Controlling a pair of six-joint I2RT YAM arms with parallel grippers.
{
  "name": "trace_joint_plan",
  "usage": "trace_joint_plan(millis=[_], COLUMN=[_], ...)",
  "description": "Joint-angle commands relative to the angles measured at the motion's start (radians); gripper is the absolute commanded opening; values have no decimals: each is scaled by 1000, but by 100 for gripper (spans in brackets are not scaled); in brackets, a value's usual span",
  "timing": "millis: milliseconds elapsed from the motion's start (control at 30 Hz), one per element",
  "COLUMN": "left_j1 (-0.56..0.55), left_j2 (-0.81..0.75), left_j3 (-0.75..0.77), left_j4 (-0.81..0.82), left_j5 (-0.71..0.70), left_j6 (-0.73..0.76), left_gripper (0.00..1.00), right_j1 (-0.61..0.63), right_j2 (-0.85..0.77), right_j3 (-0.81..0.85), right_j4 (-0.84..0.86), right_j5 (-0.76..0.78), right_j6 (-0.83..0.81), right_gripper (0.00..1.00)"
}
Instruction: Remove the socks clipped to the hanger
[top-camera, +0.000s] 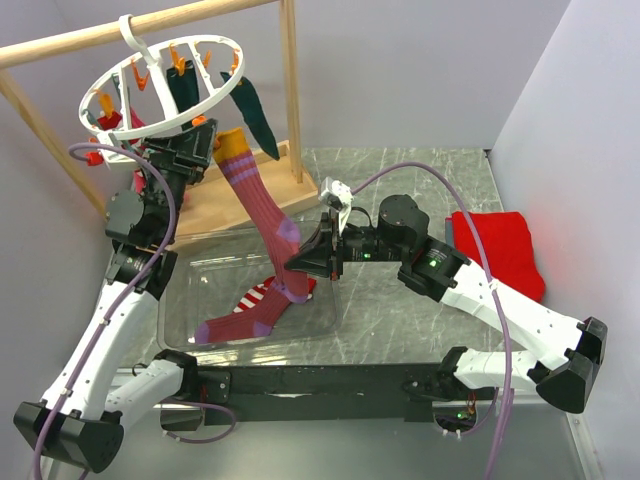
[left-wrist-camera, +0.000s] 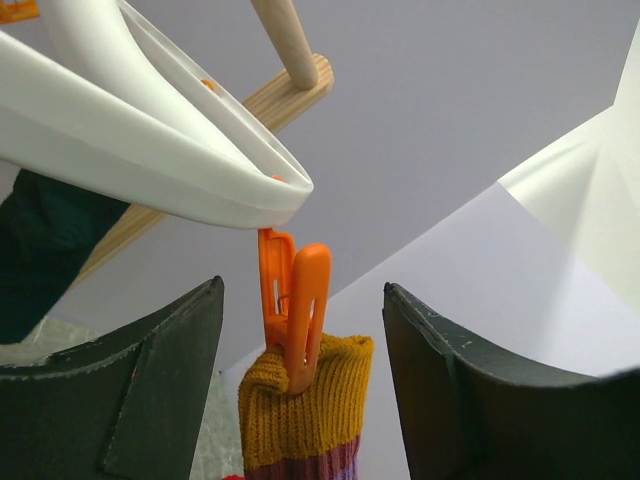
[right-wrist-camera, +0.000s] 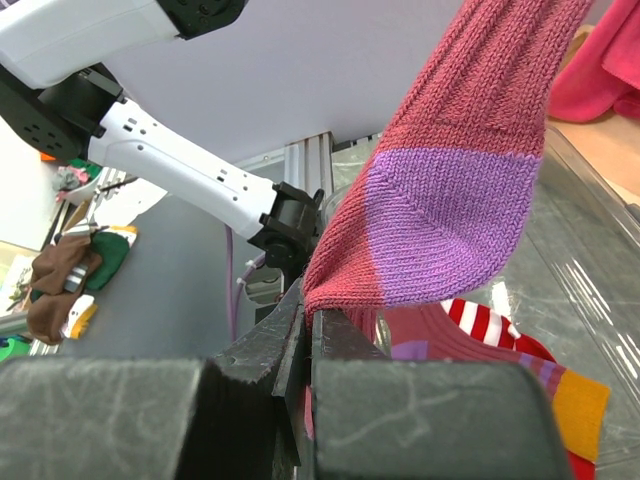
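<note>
The hanger (top-camera: 160, 85), a white ring, hangs by its hook from the wooden rail. A maroon sock (top-camera: 258, 195) with an orange cuff hangs from an orange clip (left-wrist-camera: 295, 300) on the ring's near rim. My left gripper (left-wrist-camera: 303, 330) is open, with one finger on each side of that clip and cuff (left-wrist-camera: 310, 400), touching neither. My right gripper (right-wrist-camera: 318, 325) is shut on the same sock beside its purple heel (right-wrist-camera: 440, 225), and the sock is stretched taut. Dark teal socks (top-camera: 258, 118) and a red one (top-camera: 105, 125) stay clipped to the ring.
A clear tray (top-camera: 190, 262) under the hanger holds a second maroon sock (top-camera: 240, 322) and a red-and-white striped sock (top-camera: 255, 297). The wooden rail (top-camera: 150, 25) and its post (top-camera: 291, 90) stand behind. A folded red cloth (top-camera: 495, 250) lies at the right.
</note>
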Motion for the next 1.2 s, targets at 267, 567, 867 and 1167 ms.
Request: trace_joint_plan(millis=[267,567,867,1167], left_j1=[17,20,20,20], left_j2=[11,22,32,57], left_j3=[6,46,99,145], left_j4=[84,46,-49,-164], left_j5=[-7,-13,-30,-13], left_j6=[-43,-20,12,15], left_gripper=[63,36,1,1], right_j1=[-2,-2,-2,-3], right_j2=[-34,-8,-11,-23], right_j3=[48,48,41,16], right_j4=[-18,-14,-37,-67], right_j5=[-43,-45,-19,9], right_j6=[-9,-8,-21,5], right_gripper=[0,0,0,0])
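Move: Just ahead of the left fingertips, about 2 cm out and already between the open fingers, hangs the orange clip holding the sock's mustard cuff. Beyond it hang two green socks: one some 11 cm ahead, 7 to the right and 8 lower, the other about 14 ahead, 6 to the left and 5 lower. From the right hand, which holds the foot end, the clip is roughly 19 cm ahead, 20 left and 14 up; the tray socks lie about 12 cm left, 3 ahead and 30 below. Closing on the orange clip, the left fingers go from well open to about a quarter open and stay squeezing its two sides, while the hand eases only some 1 cm forward with hardly any turn. The right hand keeps its pinch on the foot of the stretched sock, nearly still, then sinks about 1 cm. ##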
